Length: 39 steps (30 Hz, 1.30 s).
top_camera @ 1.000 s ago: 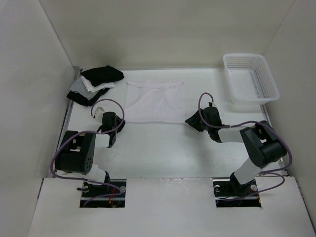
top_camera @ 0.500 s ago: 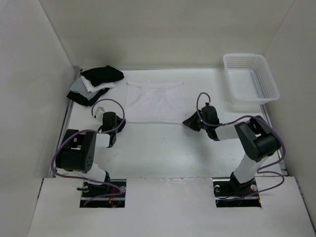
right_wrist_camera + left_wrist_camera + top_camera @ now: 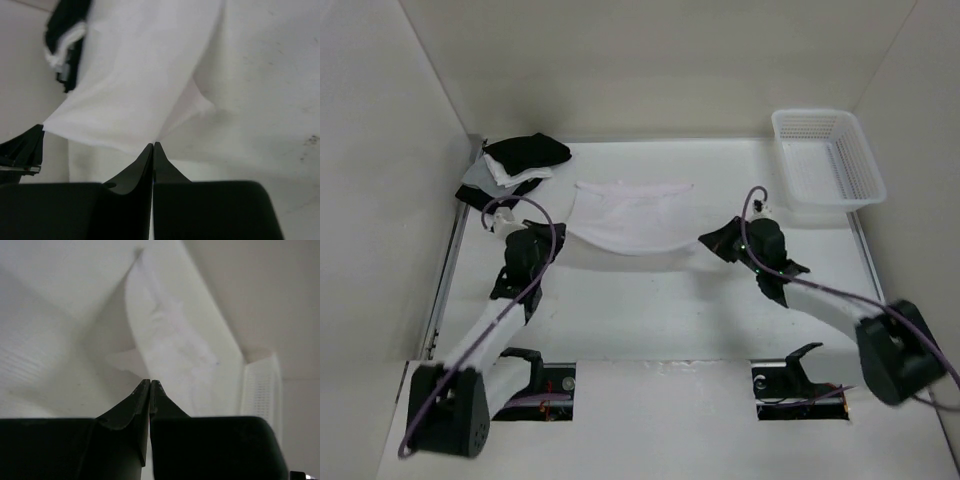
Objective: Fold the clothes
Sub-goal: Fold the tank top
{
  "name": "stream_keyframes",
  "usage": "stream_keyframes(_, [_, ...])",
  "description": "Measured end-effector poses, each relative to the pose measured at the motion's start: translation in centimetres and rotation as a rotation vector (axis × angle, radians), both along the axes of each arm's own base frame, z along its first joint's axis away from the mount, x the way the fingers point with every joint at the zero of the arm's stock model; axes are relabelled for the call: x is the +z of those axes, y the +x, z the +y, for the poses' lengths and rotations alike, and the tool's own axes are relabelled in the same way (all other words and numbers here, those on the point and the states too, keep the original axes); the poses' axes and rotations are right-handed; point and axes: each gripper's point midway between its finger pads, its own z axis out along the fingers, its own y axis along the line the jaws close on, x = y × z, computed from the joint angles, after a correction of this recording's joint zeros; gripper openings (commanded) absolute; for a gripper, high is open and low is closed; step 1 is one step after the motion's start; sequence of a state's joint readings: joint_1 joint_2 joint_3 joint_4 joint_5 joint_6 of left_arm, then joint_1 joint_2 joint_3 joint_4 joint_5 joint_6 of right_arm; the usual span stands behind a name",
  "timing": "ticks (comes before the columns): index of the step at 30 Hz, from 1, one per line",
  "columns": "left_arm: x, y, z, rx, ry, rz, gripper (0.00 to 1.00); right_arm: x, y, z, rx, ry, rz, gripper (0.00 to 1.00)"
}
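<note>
The clothes, a white T-shirt [image 3: 632,213], lie in the middle of the table with the near hem raised and sagging between the two grippers. My left gripper [image 3: 554,233] is shut on the hem's left corner, and my right gripper [image 3: 709,241] is shut on its right corner. The left wrist view has the fingers pressed together at the left gripper [image 3: 150,382], with the T-shirt [image 3: 170,340] running away from the tips. Seen from the right wrist, the T-shirt [image 3: 145,75] fans out from the closed tips of the right gripper [image 3: 153,145].
A pile of black, grey and white garments [image 3: 513,170] lies at the back left, close to the shirt's left side. A white plastic basket [image 3: 826,168] stands at the back right. White walls close in the table on three sides.
The right gripper has closed on the hem's right corner. Both arms have stretched forward and risen, lifting the near hem off the table so that it sags between them.
</note>
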State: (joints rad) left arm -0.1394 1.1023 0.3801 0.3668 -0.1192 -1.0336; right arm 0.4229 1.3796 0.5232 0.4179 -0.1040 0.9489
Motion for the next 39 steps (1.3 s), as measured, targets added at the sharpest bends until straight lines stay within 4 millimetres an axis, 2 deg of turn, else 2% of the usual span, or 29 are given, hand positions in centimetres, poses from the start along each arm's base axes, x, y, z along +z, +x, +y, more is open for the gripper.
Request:
stream_keyframes(3, [7.8, -2.4, -0.4, -0.023, -0.002, -0.195, 0.00, 8.7, -2.9, 0.3, 0.031, 0.033, -0.210, 0.03])
stream_keyframes(5, [13.2, -4.5, -0.7, -0.042, -0.001, -0.321, 0.00, 14.8, -5.8, 0.1, 0.047, 0.061, -0.356, 0.03])
stream_keyframes(7, [17.8, -6.7, -0.9, -0.057, -0.003, -0.423, 0.00, 19.8, -8.6, -0.5, 0.057, 0.081, -0.458, 0.03])
stream_keyframes(10, [23.4, -9.8, -1.0, -0.075, -0.016, -0.540, 0.00, 25.5, -12.0, -1.7, 0.061, 0.102, -0.554, 0.03])
stream_keyframes(11, [24.4, -10.4, -1.1, -0.079, -0.018, -0.559, 0.00, 26.8, -12.7, -2.1, 0.058, 0.102, -0.575, 0.04])
stream_keyframes(13, [25.4, -11.0, -1.2, -0.085, -0.018, -0.571, 0.00, 28.1, -13.3, -2.6, 0.050, 0.086, -0.593, 0.04])
stream_keyframes(16, [24.0, -10.3, -1.4, -0.086, 0.005, -0.514, 0.00, 26.8, -12.2, -2.8, 0.026, 0.008, -0.565, 0.04])
stream_keyframes(18, [22.4, -9.1, -1.6, -0.081, 0.029, -0.456, 0.01, 24.5, -10.0, -2.7, 0.000, -0.062, -0.517, 0.04])
stream_keyframes(20, [20.2, -7.2, -1.6, -0.068, 0.061, -0.388, 0.01, 21.3, -7.4, -2.8, -0.021, -0.133, -0.446, 0.04])
stream_keyframes(24, [13.2, -2.0, -1.1, -0.027, 0.128, -0.199, 0.01, 13.7, -0.8, -2.9, -0.039, -0.219, -0.266, 0.04])
stream_keyframes(27, [7.2, 2.3, -0.4, 0.001, 0.165, -0.046, 0.01, 8.1, 3.8, -3.0, -0.033, -0.243, -0.125, 0.03])
stream_keyframes(29, [3.2, 5.0, -0.1, 0.010, 0.182, 0.059, 0.01, 5.5, 6.9, -2.9, -0.027, -0.240, -0.051, 0.03])
stream_keyframes(31, [1.0, 7.5, -0.1, 0.008, 0.186, 0.119, 0.01, 4.3, 10.2, -2.8, -0.026, -0.222, -0.019, 0.03])
stream_keyframes(33, [0.7, 10.0, -0.3, -0.003, 0.172, 0.119, 0.01, 4.3, 12.6, -3.0, -0.031, -0.201, -0.025, 0.03])
stream_keyframes(35, [1.7, 11.3, -0.6, -0.011, 0.156, 0.079, 0.01, 5.0, 13.4, -3.4, -0.038, -0.185, -0.045, 0.03])
stream_keyframes(37, [3.2, 11.4, -0.8, -0.017, 0.143, 0.028, 0.02, 5.9, 13.1, -3.6, -0.043, -0.172, -0.073, 0.03])
stream_keyframes(39, [4.3, 10.5, -0.8, -0.020, 0.126, -0.026, 0.02, 6.4, 11.8, -3.7, -0.040, -0.157, -0.101, 0.04])
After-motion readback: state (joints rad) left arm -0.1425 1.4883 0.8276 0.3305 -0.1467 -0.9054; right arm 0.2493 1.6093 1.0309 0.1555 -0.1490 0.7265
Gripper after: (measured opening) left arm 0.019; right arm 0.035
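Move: Both hands already pinch the tank top's near corners, raised off the table with the cloth stretched between them. The middle of its far edge, still on the table, lies about 16 cm ahead and 15 to the right of the left hand, 10 below; from the right hand it is some 17 cm ahead, 15 to its left and 8 below. The clothes pile sits about 19 cm ahead of the left hand and 14 to its left, the white basket roughly 22 ahead of the right hand and 30 to its right. Keeping the corners pinched in shut fingers, both hands whip the tank top up by 25 cm or a little more and back towards the bases by 11 to 13, the fingers tipping up some 30 degrees on the way. They then turn and sweep it forward and down over the table, fingers tipping back down, finish roughly 11 cm ahead of the start and about 5 above it, and in the last instant ease slightly up and back. ##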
